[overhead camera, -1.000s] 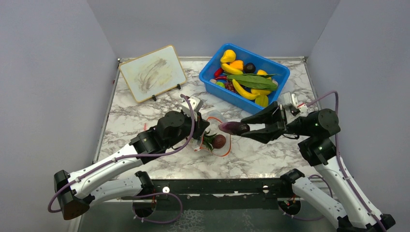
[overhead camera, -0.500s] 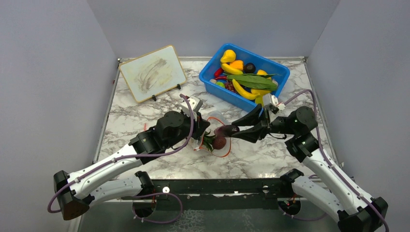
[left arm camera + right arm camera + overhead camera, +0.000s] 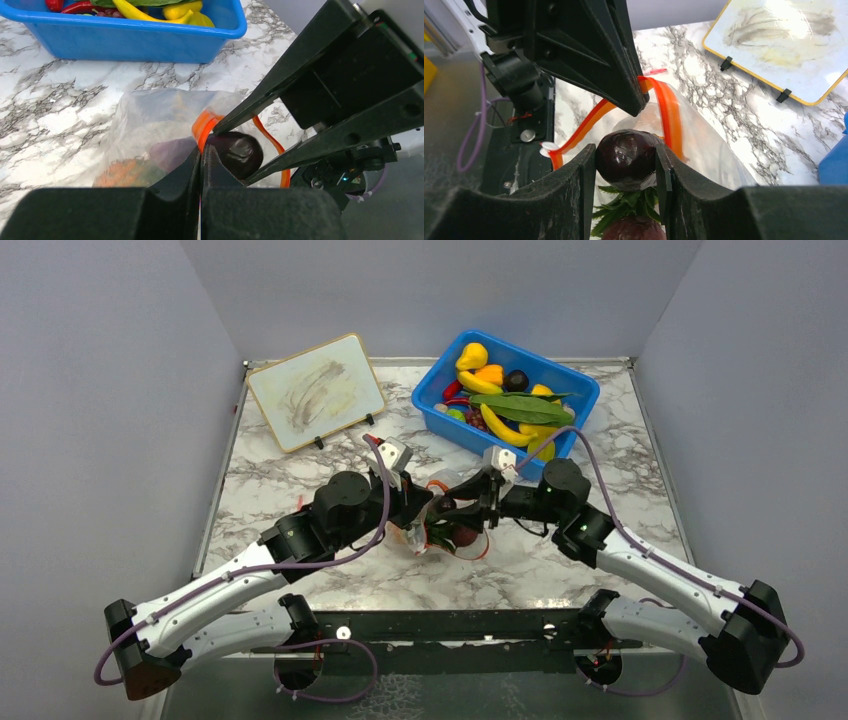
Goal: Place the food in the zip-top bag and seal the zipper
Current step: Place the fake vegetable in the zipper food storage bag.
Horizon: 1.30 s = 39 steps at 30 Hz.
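The clear zip-top bag (image 3: 150, 120) lies at the table's middle, its red-orange zipper (image 3: 205, 125) looped wide at the mouth. My left gripper (image 3: 201, 150) is shut on the zipper edge and lifts that side of the mouth. My right gripper (image 3: 625, 150) is shut on a dark red-brown food piece (image 3: 626, 157), which sits right at the bag's mouth (image 3: 455, 525). Under it lie green leaves (image 3: 626, 200) and another red-brown fruit (image 3: 634, 230). An orange piece (image 3: 127, 172) shows through the plastic. Both grippers meet at the bag in the top view, left (image 3: 418, 512) and right (image 3: 452, 520).
A blue bin (image 3: 470, 435) at the back right holds several more toy foods, among them bananas (image 3: 505, 430) and a long green leaf (image 3: 525, 408). A small framed whiteboard (image 3: 315, 390) stands propped at the back left. The two arms meet close together over the table's middle.
My right arm has swung left and down, carrying the dark fruit from beside the bag into its mouth. The left gripper has kept its hold on the zipper edge, shifting only slightly.
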Available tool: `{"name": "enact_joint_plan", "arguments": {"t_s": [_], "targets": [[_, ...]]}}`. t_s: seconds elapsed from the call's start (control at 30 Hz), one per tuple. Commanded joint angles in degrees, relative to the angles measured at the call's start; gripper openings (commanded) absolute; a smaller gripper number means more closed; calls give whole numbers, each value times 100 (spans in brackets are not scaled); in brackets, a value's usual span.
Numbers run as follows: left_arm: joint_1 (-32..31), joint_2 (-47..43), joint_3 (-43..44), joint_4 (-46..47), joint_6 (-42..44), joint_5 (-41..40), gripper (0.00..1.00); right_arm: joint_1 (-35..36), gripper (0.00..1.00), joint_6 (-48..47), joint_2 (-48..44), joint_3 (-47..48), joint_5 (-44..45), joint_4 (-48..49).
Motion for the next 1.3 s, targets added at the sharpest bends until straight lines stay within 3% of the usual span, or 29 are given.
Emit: {"name": "enact_joint_plan", "arguments": {"t_s": [0.0, 0.27, 0.5, 0.9, 1.27], "targets": [[-7, -175, 26, 210, 22, 99, 0, 282, 19, -726, 150, 116, 1175, 165], [-7, -277, 29, 147, 39, 51, 0, 686, 22, -1195, 568, 120, 1726, 239], [-7, -284, 12, 133, 39, -21, 0, 955, 44, -1360, 781, 350, 2280, -102], [-7, -280, -28, 66, 65, -135, 0, 981, 63, -752, 677, 774, 2294, -823], [-7, -388, -153, -31, 215, -358, 0, 981, 64, 109, 370, 1494, 1854, -1674]]}}
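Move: The right hand still holds the eggplant at the bag's mouth, its far end inside; the free space in the bag is about 8 cm left, 2 cm ahead and 6 cm below that hand. The pineapple lies some 7 cm left, 3 cm back and 7 cm below the right hand, the dark red ball 2 cm back, 1 cm right and 8 cm below. The left hand still pinches the rim; the free space is about 5 cm left, 1 cm ahead and 8 cm below it. The right hand feeds the eggplant deeper into the bag, sinking about 4 cm while easing some 2 cm left and as much forward, fingertips dipping and swinging clockwise by about 10 degrees each. Near the lowest point its fingers start to open, letting the eggplant go, then the hand lifts empty by about 4.5 cm, while the left fingers keep the orange zipper rim pinched almost in place, with only a centimetre or so of drift. ##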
